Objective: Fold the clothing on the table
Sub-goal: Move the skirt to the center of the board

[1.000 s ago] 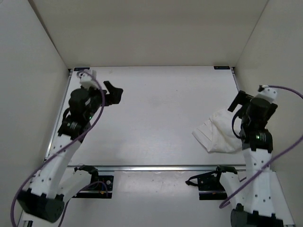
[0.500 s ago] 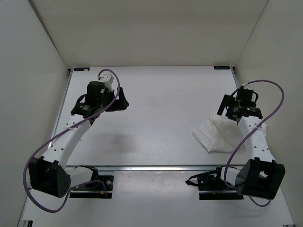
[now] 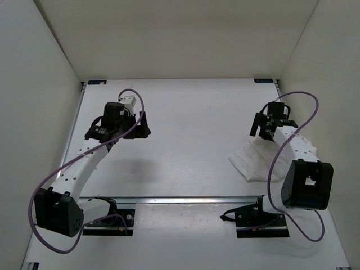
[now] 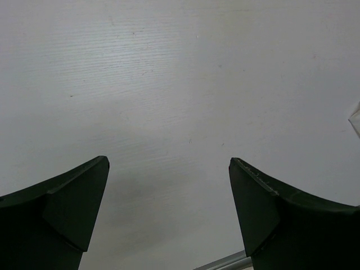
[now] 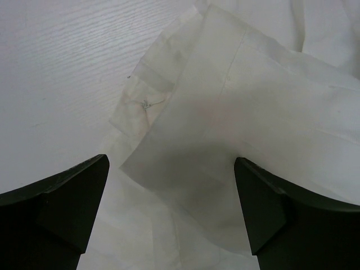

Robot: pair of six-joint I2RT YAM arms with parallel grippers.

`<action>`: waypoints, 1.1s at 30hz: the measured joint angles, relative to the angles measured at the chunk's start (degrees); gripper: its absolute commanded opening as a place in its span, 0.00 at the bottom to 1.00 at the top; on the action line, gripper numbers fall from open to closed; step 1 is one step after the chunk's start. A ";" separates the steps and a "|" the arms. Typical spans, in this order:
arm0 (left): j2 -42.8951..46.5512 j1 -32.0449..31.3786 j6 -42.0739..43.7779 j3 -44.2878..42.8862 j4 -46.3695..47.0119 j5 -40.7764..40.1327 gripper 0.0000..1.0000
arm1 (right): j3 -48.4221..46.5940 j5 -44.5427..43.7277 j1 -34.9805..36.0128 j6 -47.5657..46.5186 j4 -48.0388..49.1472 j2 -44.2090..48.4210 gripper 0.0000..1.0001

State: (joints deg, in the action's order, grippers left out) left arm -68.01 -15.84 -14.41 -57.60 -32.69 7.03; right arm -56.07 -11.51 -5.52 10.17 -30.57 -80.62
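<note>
The clothing (image 3: 254,162) is a crumpled white garment lying at the right side of the table (image 3: 191,135), near its front edge. My right gripper (image 3: 258,128) hangs over the garment's far edge. In the right wrist view that gripper (image 5: 170,162) is open, and a folded flap of the clothing (image 5: 242,107) lies flat below and between its fingers, not pinched. My left gripper (image 3: 143,126) is over bare table at the left. In the left wrist view it (image 4: 169,161) is open and empty, with a tip of the clothing (image 4: 356,119) at the right border.
Tall white walls close in the table on the left, right and far sides. A metal rail (image 3: 185,198) runs along the near edge, with black brackets at the far corners (image 3: 97,82). Purple cables loop over both arms.
Both arms have lowered toward the table. The right gripper has moved left and down, to above the garment's far edge. The left gripper has settled slightly right of where it was.
</note>
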 measured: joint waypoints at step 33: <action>-1.01 -1.53 -2.32 3.89 1.07 7.72 0.99 | -16.39 -0.70 4.31 -5.16 -3.28 -8.11 0.00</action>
State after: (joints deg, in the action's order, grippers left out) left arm -69.01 -17.37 -16.73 -53.71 -31.62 14.74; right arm -72.47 -12.21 -1.21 5.02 -33.85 -88.73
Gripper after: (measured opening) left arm 0.989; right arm 0.027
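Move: My open right hand hovers over the skirt, whose middle lies about 5 cm back and 3 cm to its right, roughly 4 cm below the finger point; the loose upper layer to pinch is almost directly underneath. The board's centre is some 30 cm to this hand's left and 1 cm nearer to me; the board's right rim is about 9 cm to its right, level with it. From my left hand the skirt's middle is about 46 cm right, 2 cm back and 12 cm down. I lower my right hand about 3 cm, easing a little to the right, and shut its fingers on the skirt's upper cloth. With that pinch kept, I draw it up about 6 cm and forward some 4 cm, swinging left at the last. My left hand stays open above the bare board, only starting to drift right, back and down by about 2 cm each. ##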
